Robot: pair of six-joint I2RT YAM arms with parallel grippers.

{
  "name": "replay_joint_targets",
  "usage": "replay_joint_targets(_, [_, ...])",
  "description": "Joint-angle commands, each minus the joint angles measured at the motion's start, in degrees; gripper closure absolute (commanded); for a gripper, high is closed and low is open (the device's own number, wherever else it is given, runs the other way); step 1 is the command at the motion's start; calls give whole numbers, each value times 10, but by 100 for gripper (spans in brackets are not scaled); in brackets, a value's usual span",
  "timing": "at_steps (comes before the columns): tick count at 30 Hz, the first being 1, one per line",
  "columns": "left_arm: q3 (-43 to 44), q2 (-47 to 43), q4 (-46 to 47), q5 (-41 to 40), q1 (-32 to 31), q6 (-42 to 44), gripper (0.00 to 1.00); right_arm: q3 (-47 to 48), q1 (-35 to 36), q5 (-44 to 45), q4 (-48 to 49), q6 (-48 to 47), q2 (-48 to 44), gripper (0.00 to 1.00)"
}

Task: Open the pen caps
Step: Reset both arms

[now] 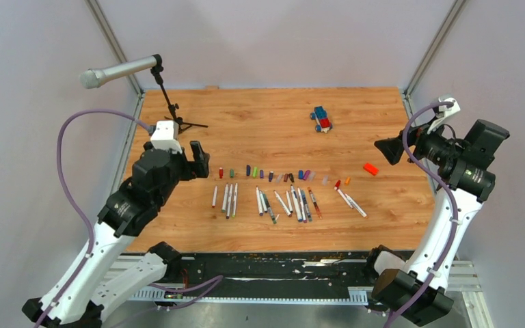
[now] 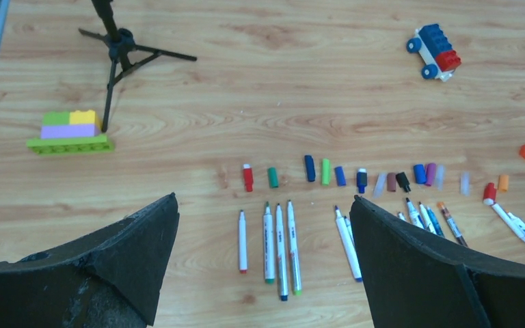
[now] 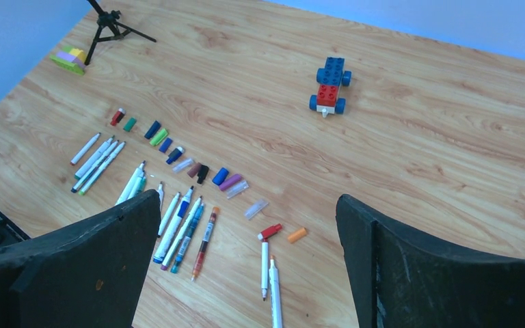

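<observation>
Several uncapped pens (image 1: 266, 201) lie side by side in a row across the middle of the table, tips pointing away. Just behind them a row of loose pen caps (image 1: 273, 175) in red, green, blue, purple, black and clear lies on the wood. In the left wrist view the pens (image 2: 280, 249) and caps (image 2: 273, 178) lie below my left gripper (image 2: 264, 198), which hangs open and empty above them. My right gripper (image 3: 249, 198) is open too, high over the row's right end, above a red cap (image 3: 270, 231) and an orange cap (image 3: 297, 235). Nothing is held.
A blue-and-red toy car (image 1: 321, 119) stands at the back right. An orange block (image 1: 370, 168) lies right of the caps. A microphone on a tripod stand (image 1: 171, 106) is at the back left, with a green-yellow brick bar (image 2: 70, 131) beside its foot.
</observation>
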Motion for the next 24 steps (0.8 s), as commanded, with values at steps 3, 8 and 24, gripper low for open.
replay_joint_targets(3, [74,47,-7,191,154,-11,0,45,-3,-23,9,38,-8,0])
replay_joint_targets(8, [127,57,1,235,192,-8,0,35,-4,7,32,64,-31,0])
replay_joint_targets(24, [168,48,-17,251,192,-8,0,22,-3,77,48,77,-69,0])
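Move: Both open, empty hands hang high over the table. Beneath the left one, roughly 29 cm down, lies the leftmost group of four pens, about 2 cm ahead and 3 cm right; its red cap is some 12 cm ahead in line, the brick stack about 19 cm ahead and 21 cm left. From the right hand, the orange cap is some 9 cm ahead, level sideways and 32 cm below; the orange block is about 13 cm ahead and 8 cm right. Touching nothing, the left hand first eases about 3 cm forward and 2 cm left, then climbs some 8 cm away from the four pens, slipping slightly back and right and rolling its left side down about 10 degrees before it settles. The right hand rises about 3 cm, drawing back 1 cm and turning a little clockwise. Both grippers stay wide open. ##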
